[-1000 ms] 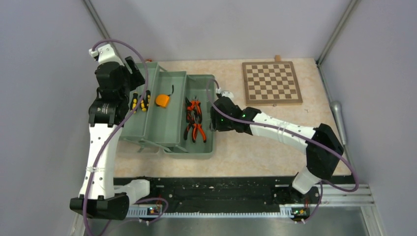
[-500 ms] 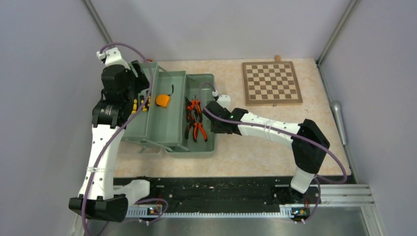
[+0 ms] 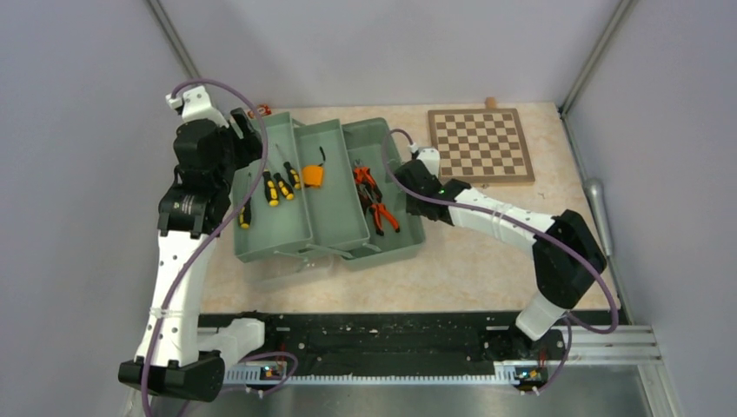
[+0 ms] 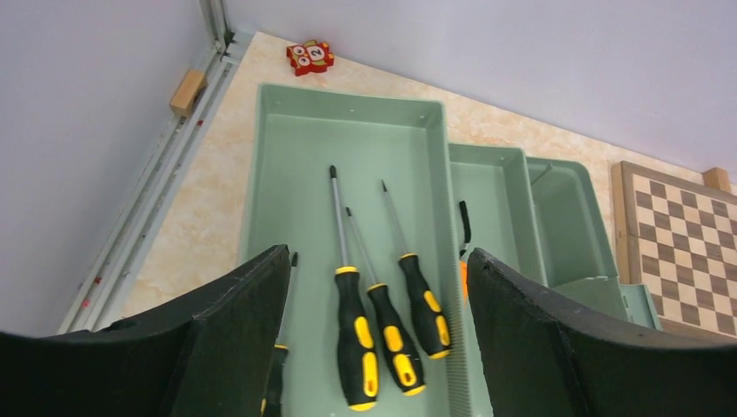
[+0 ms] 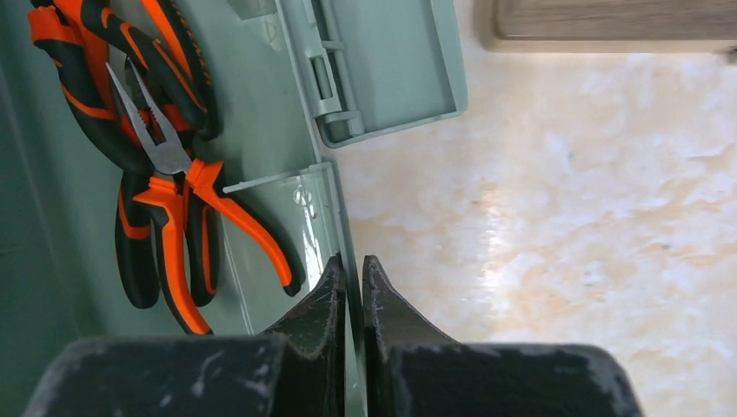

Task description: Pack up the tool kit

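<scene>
The pale-green toolbox (image 3: 339, 221) lies spread open in three trays, turned at a slant. Several yellow-black screwdrivers (image 3: 276, 187) rest in its left tray, the orange tape measure (image 3: 313, 175) in the middle one, and orange-handled pliers (image 3: 375, 201) in the right one. My right gripper (image 5: 354, 265) is shut on the thin right wall of the toolbox (image 5: 335, 200), beside the pliers (image 5: 165, 174). My left gripper (image 4: 378, 252) hangs open above the screwdrivers (image 4: 382, 330), with nothing between its fingers.
A wooden chessboard (image 3: 480, 146) lies at the back right, close to the toolbox's far corner. A small red block (image 4: 310, 57) and a wooden block (image 4: 189, 91) sit by the back left wall. A grey metal cylinder (image 3: 598, 204) lies along the right edge.
My right gripper closed on the toolbox's right wall. The box has slid to the right and turned, its near end swung further right. The left arm shifted only slightly.
</scene>
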Available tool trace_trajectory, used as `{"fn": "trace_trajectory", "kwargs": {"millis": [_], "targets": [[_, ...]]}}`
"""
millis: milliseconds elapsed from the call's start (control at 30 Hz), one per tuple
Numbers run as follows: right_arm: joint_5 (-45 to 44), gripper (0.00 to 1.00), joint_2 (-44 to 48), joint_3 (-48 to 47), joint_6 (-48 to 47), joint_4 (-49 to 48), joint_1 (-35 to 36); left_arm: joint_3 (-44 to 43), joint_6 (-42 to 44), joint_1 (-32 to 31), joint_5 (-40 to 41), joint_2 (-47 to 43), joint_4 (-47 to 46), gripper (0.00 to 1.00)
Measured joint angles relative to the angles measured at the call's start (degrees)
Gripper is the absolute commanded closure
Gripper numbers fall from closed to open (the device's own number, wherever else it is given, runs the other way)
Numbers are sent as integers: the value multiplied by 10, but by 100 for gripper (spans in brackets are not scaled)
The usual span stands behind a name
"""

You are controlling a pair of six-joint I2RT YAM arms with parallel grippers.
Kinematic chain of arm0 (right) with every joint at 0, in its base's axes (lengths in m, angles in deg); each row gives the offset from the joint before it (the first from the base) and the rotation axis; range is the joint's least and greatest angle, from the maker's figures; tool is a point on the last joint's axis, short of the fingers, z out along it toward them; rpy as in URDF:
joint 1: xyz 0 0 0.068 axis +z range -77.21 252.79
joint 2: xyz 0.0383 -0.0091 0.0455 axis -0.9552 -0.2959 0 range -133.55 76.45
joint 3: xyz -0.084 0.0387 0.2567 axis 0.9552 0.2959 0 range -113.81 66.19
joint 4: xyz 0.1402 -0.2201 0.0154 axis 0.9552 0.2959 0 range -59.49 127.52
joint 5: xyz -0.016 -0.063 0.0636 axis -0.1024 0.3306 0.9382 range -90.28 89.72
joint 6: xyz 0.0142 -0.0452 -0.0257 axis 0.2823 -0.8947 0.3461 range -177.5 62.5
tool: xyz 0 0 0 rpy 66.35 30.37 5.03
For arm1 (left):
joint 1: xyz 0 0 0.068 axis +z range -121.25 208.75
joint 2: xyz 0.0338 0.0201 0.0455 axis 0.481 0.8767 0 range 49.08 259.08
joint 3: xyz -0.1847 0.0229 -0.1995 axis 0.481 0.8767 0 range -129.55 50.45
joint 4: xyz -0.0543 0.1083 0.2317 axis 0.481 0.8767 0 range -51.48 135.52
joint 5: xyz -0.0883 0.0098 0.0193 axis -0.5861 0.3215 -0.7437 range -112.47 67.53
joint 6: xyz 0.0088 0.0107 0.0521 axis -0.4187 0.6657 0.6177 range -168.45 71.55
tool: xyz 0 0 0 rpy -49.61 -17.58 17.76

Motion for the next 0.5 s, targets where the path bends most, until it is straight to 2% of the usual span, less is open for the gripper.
{"fn": "trace_trajectory", "kwargs": {"millis": [300, 367, 500], "targets": [[25, 100, 64, 76, -96, -43, -68, 18, -24, 9, -23, 5, -3, 22], [33, 100, 67, 80, -106, -49, -73, 25, -35, 33, -40, 11, -8, 23], [44, 100, 68, 81, -124, -52, -74, 68, -65, 124, -82, 23, -29, 25]]}}
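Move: The right fingers are already shut on the tool box's right rim. The pliers lie about 9 cm left of them, 4 cm farther out and 8 cm lower; the chessboard is roughly 17 cm ahead and 19 cm right, on the table. The empty left hand hovers over the box: the upper tray is some 6 cm ahead and 18 cm below, straight in line, with the clear lid roughly 28 cm below, 2 cm ahead and 3 cm left. Keeping its pinch on the rim, the right hand drags the tool box about 5 cm to the right across the table, then stops and holds. The open left hand sinks slowly at first, then swings down about 5 cm and left some 4 cm, rolling its left side down nearly 10 degrees, to just beyond the upper tray's left wall. ##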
